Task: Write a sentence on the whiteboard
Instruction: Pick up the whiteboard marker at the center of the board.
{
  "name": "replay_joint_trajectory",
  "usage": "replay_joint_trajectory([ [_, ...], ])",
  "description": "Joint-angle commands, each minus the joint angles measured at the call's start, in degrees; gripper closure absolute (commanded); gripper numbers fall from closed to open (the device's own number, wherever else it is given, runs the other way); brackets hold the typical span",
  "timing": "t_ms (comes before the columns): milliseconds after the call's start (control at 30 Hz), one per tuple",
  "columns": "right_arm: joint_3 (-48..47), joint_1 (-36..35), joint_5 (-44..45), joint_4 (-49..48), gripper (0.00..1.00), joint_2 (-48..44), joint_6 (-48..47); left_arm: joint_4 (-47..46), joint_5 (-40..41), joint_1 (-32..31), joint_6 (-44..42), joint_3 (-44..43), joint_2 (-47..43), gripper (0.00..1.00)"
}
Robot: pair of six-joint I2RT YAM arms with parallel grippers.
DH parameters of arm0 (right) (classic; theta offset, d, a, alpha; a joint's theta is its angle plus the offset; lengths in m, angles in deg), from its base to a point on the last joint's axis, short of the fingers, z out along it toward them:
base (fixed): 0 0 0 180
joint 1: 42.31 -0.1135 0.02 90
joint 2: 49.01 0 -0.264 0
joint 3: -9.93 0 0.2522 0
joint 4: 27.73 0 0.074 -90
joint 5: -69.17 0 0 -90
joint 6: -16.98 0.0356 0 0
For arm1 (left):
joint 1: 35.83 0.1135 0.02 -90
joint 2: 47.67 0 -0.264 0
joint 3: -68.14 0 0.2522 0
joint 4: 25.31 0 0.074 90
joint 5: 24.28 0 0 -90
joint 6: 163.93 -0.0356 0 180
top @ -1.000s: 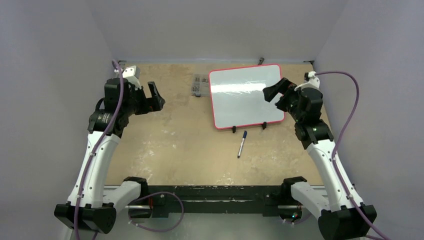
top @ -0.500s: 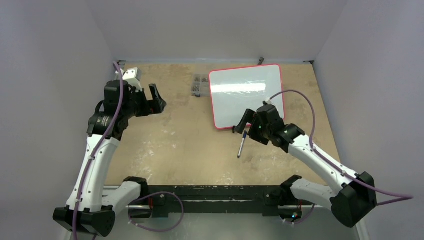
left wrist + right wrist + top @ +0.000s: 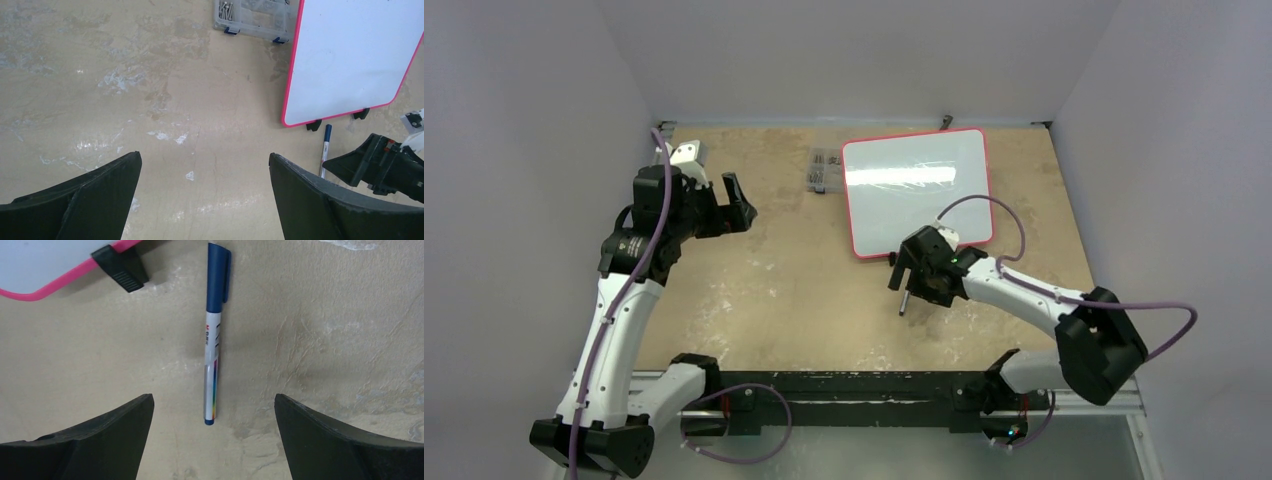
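The whiteboard (image 3: 914, 185) with its red frame lies at the back right of the table, and its white face is blank: no sentence shows on it. A blue-capped white marker pen (image 3: 214, 350) lies on the table just in front of the board's feet. My right gripper (image 3: 212, 396) hovers open directly over the pen's rear end, one finger on each side, touching nothing. From above, the right gripper (image 3: 907, 275) covers most of the pen (image 3: 903, 304). My left gripper (image 3: 734, 200) is open and empty, raised over the table's left side, far from the whiteboard (image 3: 350, 55).
A clear plastic box of small parts (image 3: 822, 170) sits just left of the board's far corner. One black board foot (image 3: 120, 267) is close to the pen's cap. Grey walls enclose the table on three sides.
My right arm has swung from beside the board's right edge down and left, and now sits low over the pen. The left arm has not moved.
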Motion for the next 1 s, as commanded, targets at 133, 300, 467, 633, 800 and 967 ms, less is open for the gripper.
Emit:
replay_joint_trajectory([
  [133,-0.9,-2.1,5.1,-2.3,0.19,6.3,0.2,-0.5,-0.7,-0.4,-1.2,0.1,-0.5,0.0],
  [300,-1.9,-3.5,5.2,-3.4,0.38,10.7,0.0,-0.6,-0.4,-0.5,-1.2,0.4,-0.8,0.0],
  [467,-3.7,-6.0,7.8,-1.8,0.59,14.7,0.0,-0.5,-0.4,-0.6,-1.2,0.4,-0.8,0.0],
  [633,-2.9,-7.8,7.7,-1.4,0.95,15.5,-0.3,-0.6,0.0,-0.7,-1.3,0.4,-1.1,0.0],
  [800,-2.7,-9.3,7.7,1.4,1.0,13.5,-0.5,-0.5,0.1,-0.9,-1.6,0.9,-1.1,0.0],
  [967,-0.1,-11.0,4.1,4.4,1.0,6.9,-0.9,-0.8,-2.9,-1.1,-2.4,1.9,-1.5,0.04],
])
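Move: The marker's middle lies about 3 cm ahead of my right hand, 1 cm to its left and 4 cm below, its cap pointing forward. The left black clip is about 9 cm ahead and 4 cm to the left of the hand; the whiteboard's middle is some 23 cm ahead and 2 cm to the right. From my left hand, the marker is about 30 cm to the right, 2 cm back and 26 cm down. I sink my right hand about 4 cm onto the marker, easing it a couple of centimetres to the left and tilting about 10 degrees so the fingers lose their sideways lean. My nearly wide-open fingers shut and pinch the white body near its tail end; once they are closed, I draw back roughly a centimetre, staying low. ##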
